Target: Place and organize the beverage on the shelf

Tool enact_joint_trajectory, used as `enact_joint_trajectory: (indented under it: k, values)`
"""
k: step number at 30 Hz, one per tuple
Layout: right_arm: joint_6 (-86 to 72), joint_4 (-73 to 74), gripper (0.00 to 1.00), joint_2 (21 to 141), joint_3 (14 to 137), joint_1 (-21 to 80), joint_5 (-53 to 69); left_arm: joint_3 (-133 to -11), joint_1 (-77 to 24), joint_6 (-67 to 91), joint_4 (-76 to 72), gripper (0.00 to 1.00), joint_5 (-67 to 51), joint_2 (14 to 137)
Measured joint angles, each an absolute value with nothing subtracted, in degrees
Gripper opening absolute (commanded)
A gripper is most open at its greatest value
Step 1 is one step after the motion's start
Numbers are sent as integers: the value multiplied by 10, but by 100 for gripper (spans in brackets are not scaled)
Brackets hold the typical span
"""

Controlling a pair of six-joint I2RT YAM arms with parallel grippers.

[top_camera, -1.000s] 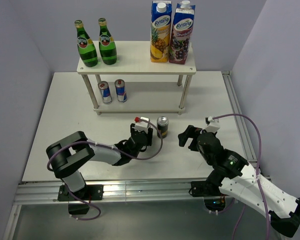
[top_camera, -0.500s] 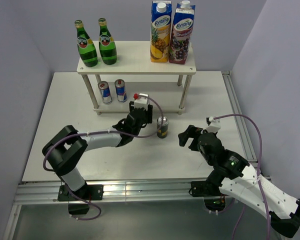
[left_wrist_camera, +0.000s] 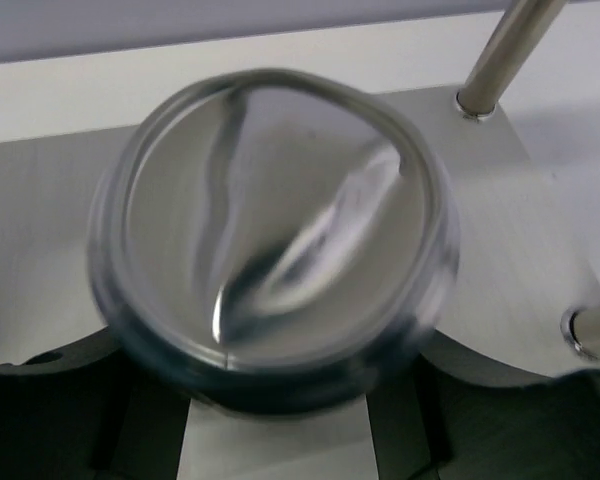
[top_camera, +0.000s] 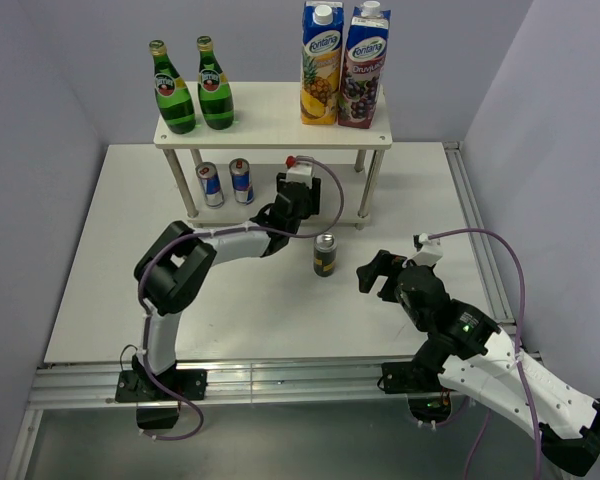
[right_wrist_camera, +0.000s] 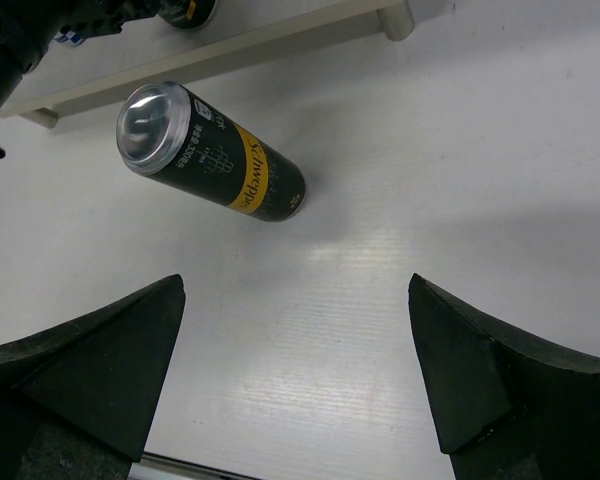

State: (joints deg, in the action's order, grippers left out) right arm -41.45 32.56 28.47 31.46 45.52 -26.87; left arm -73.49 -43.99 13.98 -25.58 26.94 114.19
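Observation:
Two green bottles [top_camera: 173, 90] [top_camera: 215, 85] stand at the left of the shelf's top board [top_camera: 270, 120]. Two small blue-silver cans [top_camera: 210, 184] [top_camera: 241, 180] stand on its lower board [top_camera: 330, 200]. My left gripper [top_camera: 302, 205] reaches in over that lower board, shut on a dark slim can [left_wrist_camera: 270, 230]. In the left wrist view the can's blurred silver end fills the frame above my left gripper [left_wrist_camera: 278, 405]. In the top view the wrist hides it. A second dark can [top_camera: 325, 254] [right_wrist_camera: 215, 160] stands on the table before the shelf. My right gripper [top_camera: 378, 272] [right_wrist_camera: 295, 370] is open, short of this can.
Two tall juice cartons [top_camera: 321, 62] [top_camera: 365, 65] stand at the right of the top board. Thin shelf legs [left_wrist_camera: 505, 50] [left_wrist_camera: 590, 330] rise to the right of the held can. Grey walls close in the table on three sides.
My left arm has swung from the table beside the standing can up and forward to the shelf's lower board, carrying its can. The right arm has not moved.

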Motion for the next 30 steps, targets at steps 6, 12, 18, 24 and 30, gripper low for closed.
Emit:
enact_joint_trajectory:
  k: [6,12,18,24,30]
  values:
    - [-415,326,100,285,315,455,-267,-793,-429,139,-258,0,275,1188]
    - [-415,325,100,285,315,456,-265,-808,-420,140,-256,38,276,1199]
    - [-415,325,100,285,315,456,-265,-809,-418,139,-258,80,275,1199]
    - [-414,325,100,285,315,456,-265,-809,-417,133,-270,98,270,1199]
    - [-415,325,100,286,315,456,-265,-805,-418,132,-270,99,267,1196]
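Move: On the lower shelf, the free spot for the dark can in the left fingers is about 4 cm ahead, its board some 7 cm below the hand. Two Red Bull cans stand about 15 and 23 cm to the left, roughly 3 cm farther out than the hand; the Schweppes can is on the table, 12 cm back, 6 cm right and 8 cm lower. From the right hand, the spot is about 28 cm ahead, 18 cm left and 9 cm down. Easing forward about 3.5 cm at a steady height, the left hand carries the gripped can deeper into the lower shelf, in line with the Red Bull cans. There it stops, and the fingers spread from their grip to fully open, letting go of the can while the hand stays around it, barely rising. ##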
